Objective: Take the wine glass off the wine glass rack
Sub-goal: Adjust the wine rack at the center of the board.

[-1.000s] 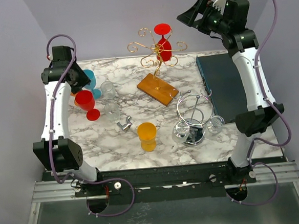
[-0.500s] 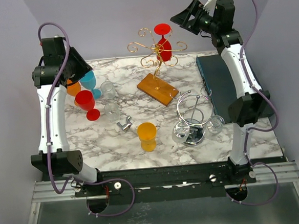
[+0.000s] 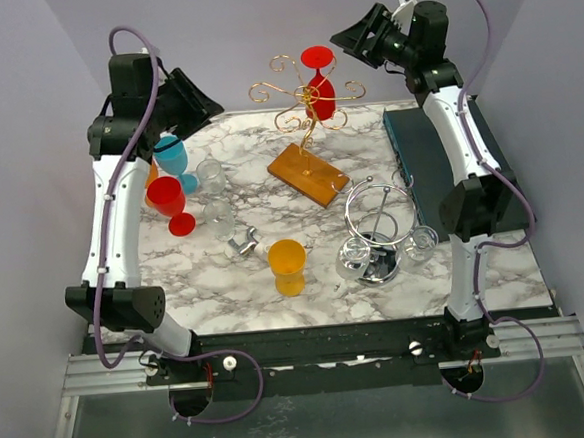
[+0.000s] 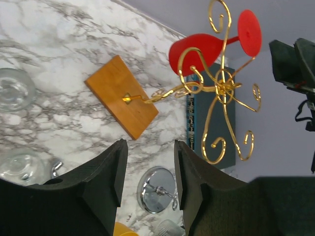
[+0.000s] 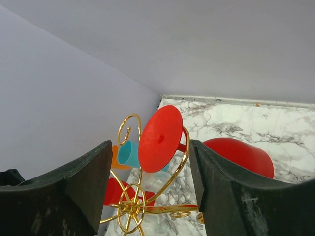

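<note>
A red wine glass hangs upside down on the gold wire wine glass rack, its round foot uppermost. The rack stands on a wooden base at the back of the table. My right gripper hovers just right of the foot and is open. In the right wrist view the foot lies between the two fingers, ahead of them and untouched, with the bowl behind. My left gripper is raised at the back left, open and empty. In the left wrist view the glass and rack lie far ahead.
A chrome wire stand with clear glasses beside it sits front right. A yellow cup lies in the middle front. Red, blue and clear glasses cluster at the left. A dark blue box lies along the right edge.
My right gripper has swung left, closer to the red glass's foot, and its jaws have narrowed. My left arm has risen and turned towards the rack.
</note>
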{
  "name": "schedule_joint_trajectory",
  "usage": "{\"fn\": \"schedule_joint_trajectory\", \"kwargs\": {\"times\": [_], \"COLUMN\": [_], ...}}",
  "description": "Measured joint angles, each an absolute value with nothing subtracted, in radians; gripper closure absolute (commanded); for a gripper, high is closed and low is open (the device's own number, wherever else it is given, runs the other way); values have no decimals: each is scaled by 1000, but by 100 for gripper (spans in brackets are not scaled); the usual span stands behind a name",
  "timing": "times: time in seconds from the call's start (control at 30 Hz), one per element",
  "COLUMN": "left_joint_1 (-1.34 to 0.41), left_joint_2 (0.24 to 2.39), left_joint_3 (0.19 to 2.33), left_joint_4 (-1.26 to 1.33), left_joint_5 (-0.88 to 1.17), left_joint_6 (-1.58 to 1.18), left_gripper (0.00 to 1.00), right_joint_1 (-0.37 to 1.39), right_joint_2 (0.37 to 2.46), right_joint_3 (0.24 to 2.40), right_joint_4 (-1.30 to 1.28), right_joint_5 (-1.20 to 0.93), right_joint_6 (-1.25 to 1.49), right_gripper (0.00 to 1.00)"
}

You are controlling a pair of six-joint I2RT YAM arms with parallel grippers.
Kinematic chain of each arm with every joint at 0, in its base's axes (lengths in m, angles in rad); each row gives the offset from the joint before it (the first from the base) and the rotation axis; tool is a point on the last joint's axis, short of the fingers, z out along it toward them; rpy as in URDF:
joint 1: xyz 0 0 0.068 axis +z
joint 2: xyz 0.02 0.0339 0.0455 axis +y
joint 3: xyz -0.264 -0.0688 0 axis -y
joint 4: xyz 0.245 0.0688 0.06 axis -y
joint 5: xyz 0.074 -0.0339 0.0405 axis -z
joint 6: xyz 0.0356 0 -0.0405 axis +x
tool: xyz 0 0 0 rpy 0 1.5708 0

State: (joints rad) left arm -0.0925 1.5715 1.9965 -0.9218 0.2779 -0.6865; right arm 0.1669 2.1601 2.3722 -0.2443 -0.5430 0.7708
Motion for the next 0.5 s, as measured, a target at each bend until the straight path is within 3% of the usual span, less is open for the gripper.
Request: {"fn": "schedule_joint_trajectory", "kwargs": {"times": [0.5], "left_joint_1": [-225], "left_joint_2": [1786], "left_joint_3": [2032], "left_joint_4": [-744], "left_joint_5": [355], "left_joint_6": [-839], "left_gripper": [55], "right_joint_1": [167], "right_joint_2": [2149], "right_joint_3": [2308], "right_joint_4": [-237], "right_joint_5": [-545], "right_joint_6": [766], "right_gripper": [34]}}
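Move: For my left hand, the wine rack's hub is about 18 cm to the right, 7 cm ahead and a few centimetres lower. The last red glass hangs about 3 cm to the right of that hub and 7 cm farther out; the rack's board lies on the table almost beneath it. From my right hand the red glass is some 5 cm left, 2 cm ahead, its middle about 10 cm below. I sweep my empty left hand rightward about 8 cm and roughly 5 cm forward towards the wine rack's hub, sinking some 4 cm on the way, rolling and turning a little clockwise with the fingers still half open. My right hand stays beside the red glass's foot and just sinks about 2 cm, fingers still parted. ##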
